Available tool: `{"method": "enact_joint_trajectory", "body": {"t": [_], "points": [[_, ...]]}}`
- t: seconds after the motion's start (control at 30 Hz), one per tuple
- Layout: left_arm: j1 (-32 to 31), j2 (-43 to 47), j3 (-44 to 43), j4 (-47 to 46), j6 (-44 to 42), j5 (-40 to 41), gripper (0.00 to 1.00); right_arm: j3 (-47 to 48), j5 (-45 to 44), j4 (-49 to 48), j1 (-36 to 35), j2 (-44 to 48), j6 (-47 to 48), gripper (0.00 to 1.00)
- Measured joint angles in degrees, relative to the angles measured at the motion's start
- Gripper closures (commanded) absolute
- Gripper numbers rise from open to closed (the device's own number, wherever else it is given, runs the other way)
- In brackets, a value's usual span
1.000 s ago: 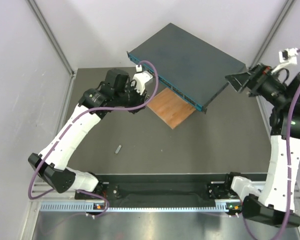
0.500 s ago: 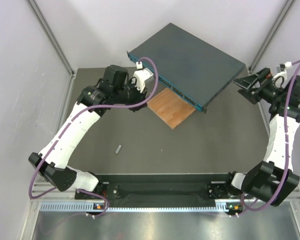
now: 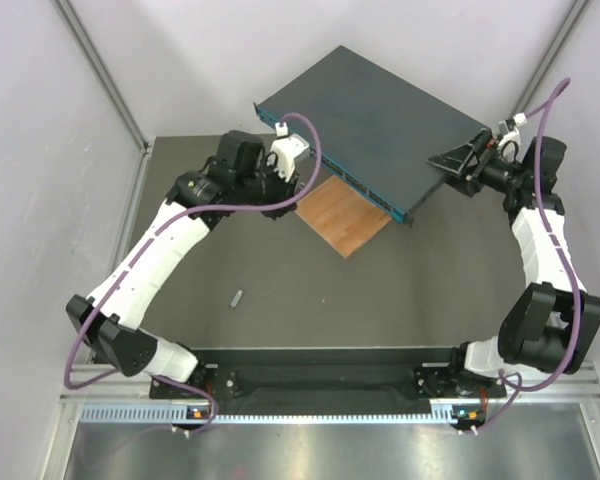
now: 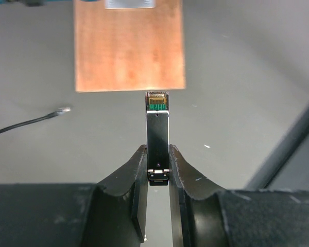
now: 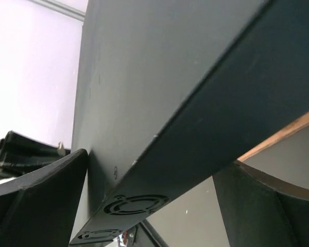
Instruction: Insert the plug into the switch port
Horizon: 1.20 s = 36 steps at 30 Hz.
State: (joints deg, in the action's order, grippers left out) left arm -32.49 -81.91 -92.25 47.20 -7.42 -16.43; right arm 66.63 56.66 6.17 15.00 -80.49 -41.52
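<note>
The switch (image 3: 380, 115) is a dark blue-grey box at the back of the table, its teal front face (image 3: 340, 172) turned towards the left arm. The plug (image 4: 157, 121), a slim dark module with a green contact end, points at the board in the left wrist view. My left gripper (image 4: 158, 154) is shut on its rear end. From above, that gripper (image 3: 283, 182) hovers just left of the teal face. My right gripper (image 5: 157, 159) is open, and the switch's side edge (image 5: 206, 103) passes between its fingers (image 5: 41, 200). It sits at the switch's right corner (image 3: 458, 160).
A thin brown wooden board (image 3: 342, 215) lies under the switch's front edge and fills the top of the left wrist view (image 4: 129, 46). A small grey piece (image 3: 237, 298) lies on the table to the left. A thin black cable (image 4: 26, 121) crosses the table.
The right arm swung in from the right wall to the switch's right corner, and its open jaws now straddle that edge. The left gripper with the plug shifted only slightly.
</note>
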Motion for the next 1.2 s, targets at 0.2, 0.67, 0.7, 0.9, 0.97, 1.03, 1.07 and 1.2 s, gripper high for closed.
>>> {"method": "enact_joint_trajectory", "body": {"t": [0.2, 0.67, 0.7, 0.9, 0.97, 1.03, 1.07, 1.2], "points": [[0.07, -6.29, -5.03, 0.94, -2.01, 5.11, 1.0, -1.97, 0.15, -5.35, -0.83, 0.79, -1.6, 0.38], [0.2, -19.69, -22.56, 8.7, -6.45, 10.51, 1.0, -4.7, -2.54, -4.5, -1.07, 3.56, -9.75, 1.0], [0.22, -20.0, -23.06, 8.68, -6.49, 10.78, 1.0, -4.68, -2.51, -4.37, -1.07, 3.56, -9.7, 1.0], [0.66, -20.83, -23.08, 9.22, -6.47, 11.54, 1.0, -3.85, -2.6, -2.27, -1.09, 3.56, -8.46, 1.0], [0.72, -21.57, -23.26, 9.33, -6.43, 11.52, 1.0, -3.8, -2.6, -2.16, -1.09, 3.56, -8.44, 1.0], [0.76, -22.86, -24.17, 9.77, -6.4, 11.52, 1.0, -3.37, -2.71, -1.31, -1.11, 3.56, -8.02, 1.0], [0.76, -23.69, -24.92, 9.86, -6.38, 11.54, 1.0, -2.93, -2.73, -0.46, -1.14, 3.56, -7.69, 1.0], [0.85, -26.12, -26.62, 9.86, -6.23, 11.52, 1.0, -2.34, -2.86, 1.16, -1.16, 3.56, -6.78, 1.0]]}}
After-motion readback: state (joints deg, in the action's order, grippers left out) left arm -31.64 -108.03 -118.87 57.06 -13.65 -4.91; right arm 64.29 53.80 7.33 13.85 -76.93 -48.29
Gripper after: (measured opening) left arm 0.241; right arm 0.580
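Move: The plug is already pinched in my left hand; the switch port lies about 14 cm ahead, 5 cm right and 7 cm below. The black cable plug is some 18 cm ahead at about port height; the wooden board is 9 cm ahead, 17 cm right, 20 cm down. My open right hand straddles the switch's right edge, about 1 cm ahead and left; the switch's near corner is 11 cm back, 7 cm left, roughly level. I carry the held plug about 10 cm forward to the switch's front, dipping, lifting a little, then sinking again to end some 4 cm lower. My left wrist rolls its left side up about 15 degrees and the fingers keep their hold. Early on, my right hand closes to just over half open, clamping the switch by lid and underside, then stays there, braced. ##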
